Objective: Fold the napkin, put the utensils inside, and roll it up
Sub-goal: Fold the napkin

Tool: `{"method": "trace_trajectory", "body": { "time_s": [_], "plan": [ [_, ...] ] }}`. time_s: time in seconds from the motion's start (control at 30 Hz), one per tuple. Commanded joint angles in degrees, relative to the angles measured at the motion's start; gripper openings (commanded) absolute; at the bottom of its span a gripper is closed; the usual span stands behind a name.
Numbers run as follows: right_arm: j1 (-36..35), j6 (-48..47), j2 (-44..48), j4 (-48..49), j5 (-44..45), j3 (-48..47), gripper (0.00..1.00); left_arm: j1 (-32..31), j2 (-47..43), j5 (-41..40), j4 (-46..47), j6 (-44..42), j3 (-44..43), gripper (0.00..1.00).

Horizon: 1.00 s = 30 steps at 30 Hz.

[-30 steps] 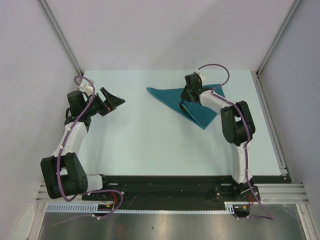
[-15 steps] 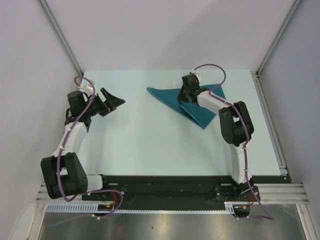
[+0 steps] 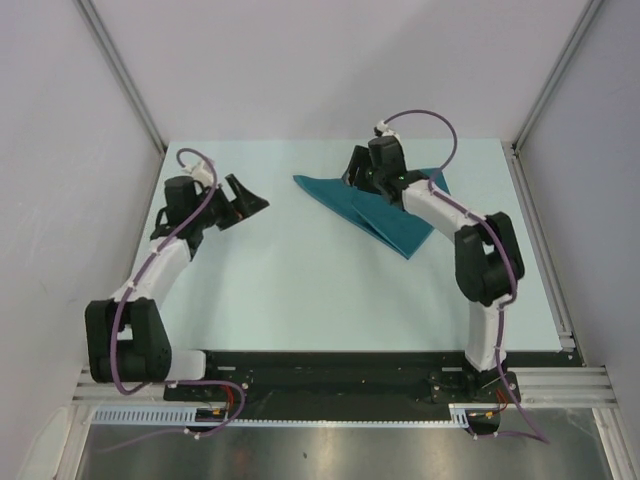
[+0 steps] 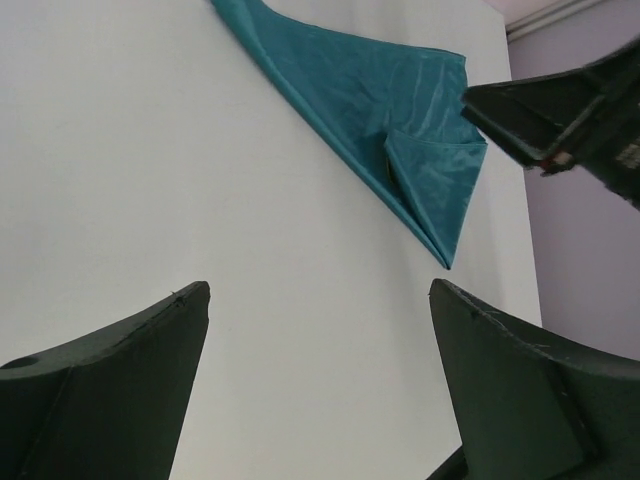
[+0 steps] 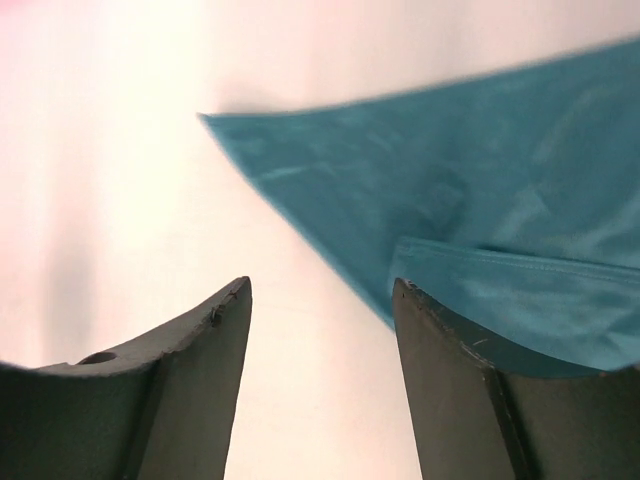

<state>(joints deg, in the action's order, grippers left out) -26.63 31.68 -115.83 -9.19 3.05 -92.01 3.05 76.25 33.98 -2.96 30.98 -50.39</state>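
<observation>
The teal napkin (image 3: pixel 390 210) lies folded into a long triangle at the back of the table, with a smaller flap (image 4: pixel 435 185) turned over on top. My right gripper (image 3: pixel 355 175) hovers open over the napkin's far left part. In the right wrist view its gripper (image 5: pixel 322 283) has nothing between the fingers, with the napkin (image 5: pixel 470 180) just ahead and to the right. My left gripper (image 3: pixel 252 196) stands open to the left of the cloth, apart from it. In the left wrist view its gripper (image 4: pixel 320 290) is wide and empty. The utensils are hidden or out of view.
The pale table (image 3: pixel 300 290) is bounded by grey walls and metal frame posts (image 3: pixel 120 70) at the back corners. A rail (image 3: pixel 545 250) runs along its right edge. The right gripper's dark finger (image 4: pixel 560 110) shows in the left wrist view.
My right gripper has opened and let go of the napkin's flap, lifting back and to the left. The left arm has swung forward and right, nearer the cloth.
</observation>
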Motion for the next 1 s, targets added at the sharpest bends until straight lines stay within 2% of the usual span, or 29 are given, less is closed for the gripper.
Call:
{"method": "trace_trajectory", "body": {
  "time_s": [0.0,0.1,0.23,0.4,0.63,0.97],
  "plan": [
    [2.1,-2.7,13.0,5.7,-4.5,5.8,0.63,-6.6,7.3,-9.3,8.2,4.7,-4.2,0.93],
    [4.4,-2.7,19.6,6.6,-8.3,12.1,0.64,-9.7,16.0,-12.2,10.5,6.5,-8.9,0.89],
    [7.6,-3.5,28.1,4.4,-12.4,17.8,0.64,-10.7,27.1,-12.8,15.3,10.0,-14.7,0.74],
    [11.7,-3.4,38.5,2.6,-15.3,24.5,0.63,-12.2,40.4,-11.8,19.0,14.8,-24.5,0.72],
    [16.0,-2.9,45.9,0.7,-17.2,27.3,0.64,-12.5,50.7,-14.0,18.4,19.0,-34.5,0.66],
    [19.2,-1.9,47.5,0.5,-19.5,28.6,0.65,-12.6,57.5,-16.1,12.1,18.9,-43.8,0.63]
  ]
}}
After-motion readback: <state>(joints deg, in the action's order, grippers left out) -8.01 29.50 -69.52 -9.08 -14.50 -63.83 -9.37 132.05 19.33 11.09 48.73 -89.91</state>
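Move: The napkin's pointed left corner, flat on the table, lies about 23 cm ahead of the left hand, 10 cm to its right and 17 cm below. The left tip of the folded-over flap is some 13 cm ahead and 26 cm right of that hand, and the napkin's near point 6 cm back and 41 cm right. From the right hand, the left corner is about 9 cm ahead, 19 cm left and 12 cm below. The napkin's left corner is what the left hand reaches for: first veering right, then sweeping forward about 20 cm and dropping some 14 cm, slowing as its fingertips come close to the corner. Its fingers narrow from wide open to about two thirds and tip slightly downward. The right hand clears away from the napkin, up, right and back, with fingers staying open and tilting up. ##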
